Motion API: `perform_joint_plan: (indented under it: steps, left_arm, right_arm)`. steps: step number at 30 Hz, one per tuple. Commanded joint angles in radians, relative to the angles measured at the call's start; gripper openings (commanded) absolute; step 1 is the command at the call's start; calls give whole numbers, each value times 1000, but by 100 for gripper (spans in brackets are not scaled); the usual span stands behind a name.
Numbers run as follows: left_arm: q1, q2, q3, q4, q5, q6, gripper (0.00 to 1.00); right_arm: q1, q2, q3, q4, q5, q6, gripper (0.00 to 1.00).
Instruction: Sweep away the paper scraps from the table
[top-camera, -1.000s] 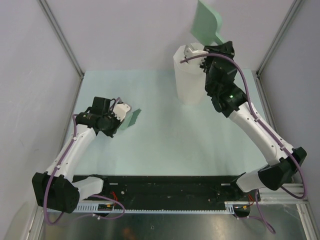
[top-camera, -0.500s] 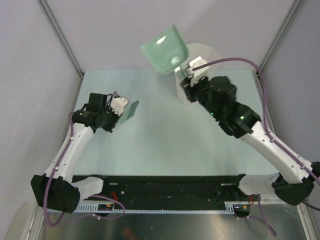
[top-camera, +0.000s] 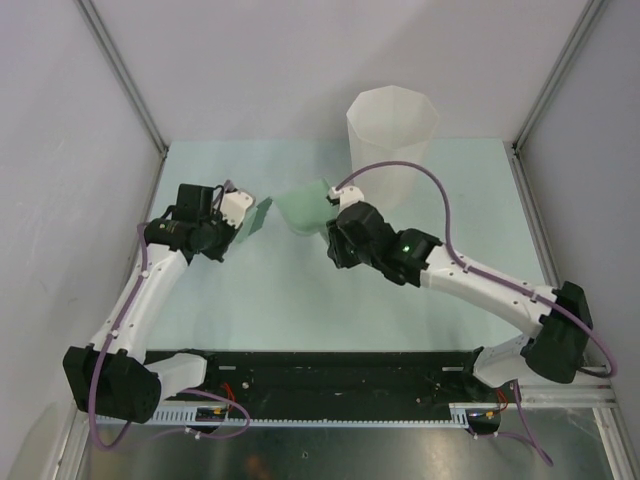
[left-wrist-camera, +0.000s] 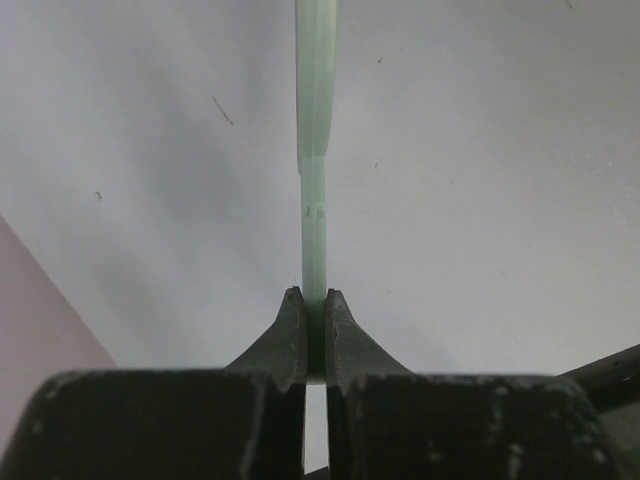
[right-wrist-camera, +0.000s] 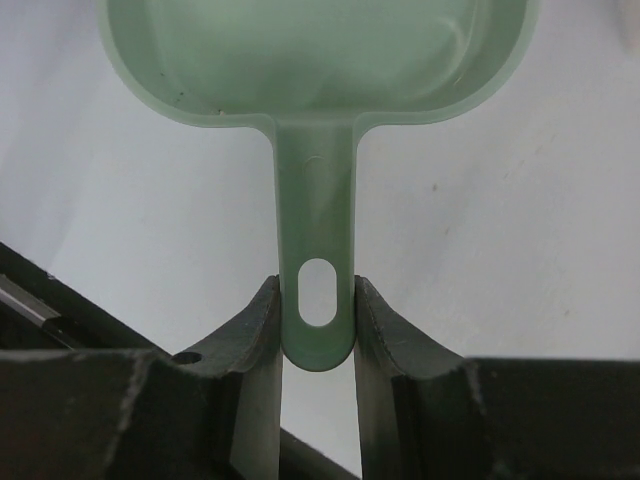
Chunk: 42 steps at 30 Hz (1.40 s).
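Note:
No paper scraps show in any view. My right gripper (top-camera: 335, 232) is shut on the handle of a small green dustpan (top-camera: 305, 212), held low over the middle of the pale mint table (top-camera: 400, 300). In the right wrist view the fingers (right-wrist-camera: 262, 320) clamp the handle's end and the dustpan (right-wrist-camera: 320, 40) looks empty. My left gripper (top-camera: 238, 215) is shut on a green brush (top-camera: 262, 215), just left of the dustpan. The left wrist view shows the brush (left-wrist-camera: 315, 150) edge-on between the shut jaws.
A tall white faceted bin (top-camera: 392, 120) stands at the back of the table, right of centre. Grey walls and metal rails (top-camera: 125, 80) enclose the table. A black base strip (top-camera: 330, 372) runs along the near edge.
My right arm swung the dustpan from above the bin down and leftward to the table's middle. The left arm shifted slightly back and left with the brush.

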Motion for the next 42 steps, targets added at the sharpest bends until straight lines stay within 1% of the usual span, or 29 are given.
perform_joint_plan:
  steps: [1,8,12,18,19,20,21,22,24,25,26,29,30,32,33,34,36,37,38,40,41,42]
  left_arm:
    - [10,-6,21,47,-33,-22,0]
    - [12,-16,13,47,-48,-12,0]
    - [12,-24,12,48,-50,-10,0]
    - [13,-33,-10,48,-31,-2,0]
    - [12,-33,-10,48,-27,-2,0]
    - [12,-33,-10,48,-24,-2,0]
    - [12,-32,-10,48,-21,-4,0]
    - [12,-30,-10,50,-14,-4,0]
    - [12,-29,-7,48,-4,-7,0]
    - [10,-27,-4,48,1,-7,0]
    - [10,-27,2,48,4,-5,0]
    - [-2,-13,21,48,3,-7,0]
    - [-15,-9,25,45,-31,-10,0]
    - [-94,7,36,47,-77,-12,0]
    - [-130,11,41,48,-127,-12,0]
    - [-208,17,42,47,-204,-10,0]
    - [-285,40,53,52,-307,-10,0]
    - [-348,53,61,55,-421,-15,0]
    - [-373,86,79,62,-483,-22,0]
    - [-431,120,96,78,-565,-35,0]
    - [-453,148,99,102,-641,-33,0]
    - [-506,162,95,117,-678,-25,0]
  right_arm:
    - [10,50,-82,47,19,137,0]
    - [12,190,-140,116,-6,171,0]
    - [10,274,-149,142,16,176,0]
    - [23,308,-165,164,28,182,1]
    - [26,308,-165,162,26,182,16]
    - [29,307,-165,162,22,180,24]
    - [32,305,-166,160,17,179,37]
    - [33,296,-165,159,19,176,47]
    - [44,281,-165,150,31,174,62]
    - [44,272,-165,144,36,173,87]
    - [46,249,-165,142,37,168,100]
    - [55,186,-165,131,48,153,100]
    - [58,166,-165,130,52,142,100]
    - [56,124,-165,125,60,113,100]
    - [55,85,-165,116,80,104,100]
    - [53,66,-165,107,97,96,100]
    - [49,14,-166,67,173,78,100]
    - [46,0,-166,47,204,77,100]
    - [39,-15,-168,9,248,76,100]
    - [9,-52,-175,-25,273,79,100]
    - [-5,-64,-185,-54,281,90,100]
    - [-25,-78,-192,-68,283,94,100]
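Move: My right hand still grips the dustpan by its handle end; the bare table spot for that handle is about 18 cm below me and 2 cm back. From this hand the white bin stands some 27 cm ahead and 15 cm right, its middle about 5 cm lower; the brush head is roughly 17 cm left, 7 cm ahead and 12 cm lower. From my left hand, still holding the brush, that spot lies about 25 cm right, 3 cm back and 13 cm down. I lower the dustpan almost straight down with my right hand, about 17 cm to the table, tipping the fingers some 20 degrees more steeply, then open them wide, let go of the handle and rise about 11 cm, drifting right at the last. Late on, my left hand swings the held brush about 6 cm right towards the dustpan, tilting some 15 degrees. ##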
